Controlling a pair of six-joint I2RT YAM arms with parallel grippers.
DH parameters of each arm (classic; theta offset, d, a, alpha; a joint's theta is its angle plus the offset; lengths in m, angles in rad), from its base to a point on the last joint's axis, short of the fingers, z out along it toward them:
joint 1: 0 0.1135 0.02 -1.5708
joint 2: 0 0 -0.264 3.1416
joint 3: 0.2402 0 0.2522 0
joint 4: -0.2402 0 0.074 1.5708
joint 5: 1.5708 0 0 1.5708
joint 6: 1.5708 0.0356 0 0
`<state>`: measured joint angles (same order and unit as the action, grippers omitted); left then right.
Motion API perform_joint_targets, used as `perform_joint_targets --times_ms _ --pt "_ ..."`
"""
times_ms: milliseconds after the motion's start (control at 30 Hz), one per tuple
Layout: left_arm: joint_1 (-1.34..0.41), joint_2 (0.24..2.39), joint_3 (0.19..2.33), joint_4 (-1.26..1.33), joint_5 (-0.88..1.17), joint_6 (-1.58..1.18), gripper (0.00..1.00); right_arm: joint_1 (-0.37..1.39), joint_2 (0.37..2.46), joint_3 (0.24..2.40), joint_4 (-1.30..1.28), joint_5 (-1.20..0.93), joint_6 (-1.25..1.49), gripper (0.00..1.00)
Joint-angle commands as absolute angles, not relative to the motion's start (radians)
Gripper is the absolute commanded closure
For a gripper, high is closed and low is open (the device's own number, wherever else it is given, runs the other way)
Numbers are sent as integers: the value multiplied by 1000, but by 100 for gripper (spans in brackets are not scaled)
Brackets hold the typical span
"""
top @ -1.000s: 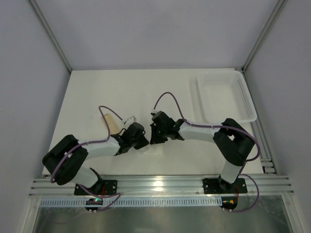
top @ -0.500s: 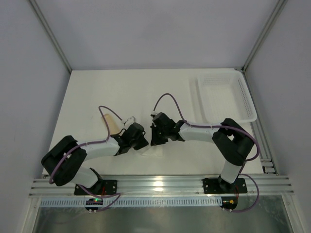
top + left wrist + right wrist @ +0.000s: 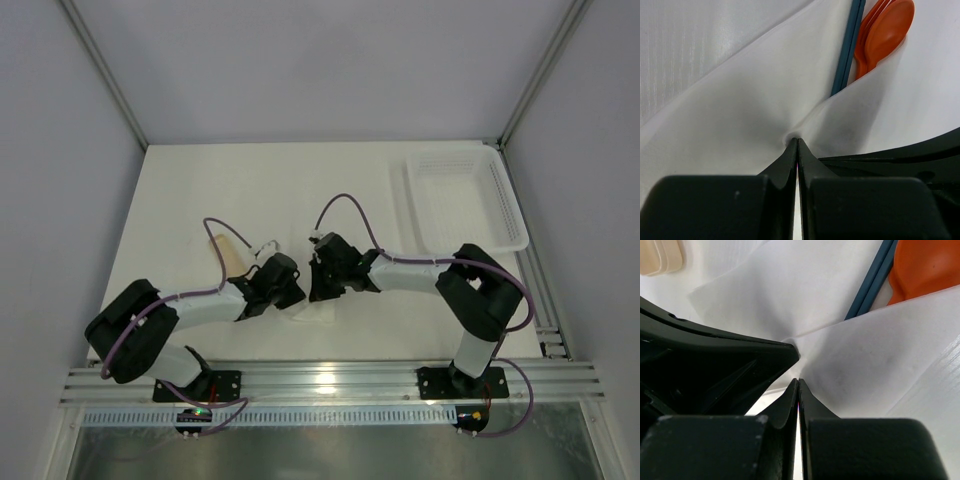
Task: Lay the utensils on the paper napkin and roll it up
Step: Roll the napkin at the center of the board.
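Observation:
The white paper napkin (image 3: 740,110) lies folded over the utensils. An orange spoon (image 3: 887,30) and a dark blue stick (image 3: 846,50) poke out from under its flap, and both also show in the right wrist view, spoon (image 3: 930,265) and stick (image 3: 871,284). My left gripper (image 3: 797,140) is shut, pinching a puckered fold of the napkin. My right gripper (image 3: 798,380) is shut on the flap's edge (image 3: 850,365), right beside the left one. In the top view the left gripper (image 3: 287,288) and right gripper (image 3: 318,282) meet tip to tip over the napkin (image 3: 312,308), which they mostly hide.
A pale tan flat piece (image 3: 228,252) lies on the table left of the left gripper, and its end shows in the right wrist view (image 3: 660,257). A white mesh basket (image 3: 462,200) stands at the back right. Purple cables (image 3: 345,200) loop above both wrists.
Both grippers stay shut in the same spot over the napkin. The left arm's elbow has shifted very slightly.

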<state>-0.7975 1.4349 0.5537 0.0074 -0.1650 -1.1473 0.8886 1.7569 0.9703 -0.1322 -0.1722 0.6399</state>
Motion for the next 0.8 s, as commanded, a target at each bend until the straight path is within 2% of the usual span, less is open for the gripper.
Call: perform_joint_targets --times_ms 0,533,600,700,767 --pt "-804 1430 568 -35 -192 -1140 100 897 1746 960 -87 -189 615 96" --pt "-816 1417 581 -51 -225 -1132 100 897 1838 1029 -169 -104 607 96" --pt "-822 1396 597 -87 -257 -1121 96 897 1838 1022 -166 -104 612 96" --pt "-839 1335 601 -118 -311 -1102 78 897 1836 1014 -161 -107 617 96" --pt "-848 1295 612 -176 -348 -1091 73 897 1841 1015 -158 -109 617 96"
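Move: Both hands meet at the left end of the napkin's folded edge. It lies right under the left hand's closed tips, and about 1 cm ahead of and 1 cm below the right hand's. The uncovered part of the blue chopsticks lies about 7 cm ahead of the left hand and 3 cm to its right. The orange spoon's head is roughly 8 cm ahead and 5 cm to the right. The light wooden box stands some 16 cm to the left and 11 cm ahead. Downward by about 1 cm, edging slightly forward, the right hand brings its closed tips onto the napkin's fold beside the left tips and holds there. The left hand stays put on the paper until the right is down, then starts to rise, a bit over 1 cm and slightly to its left, its fingers opening to about a quarter. ##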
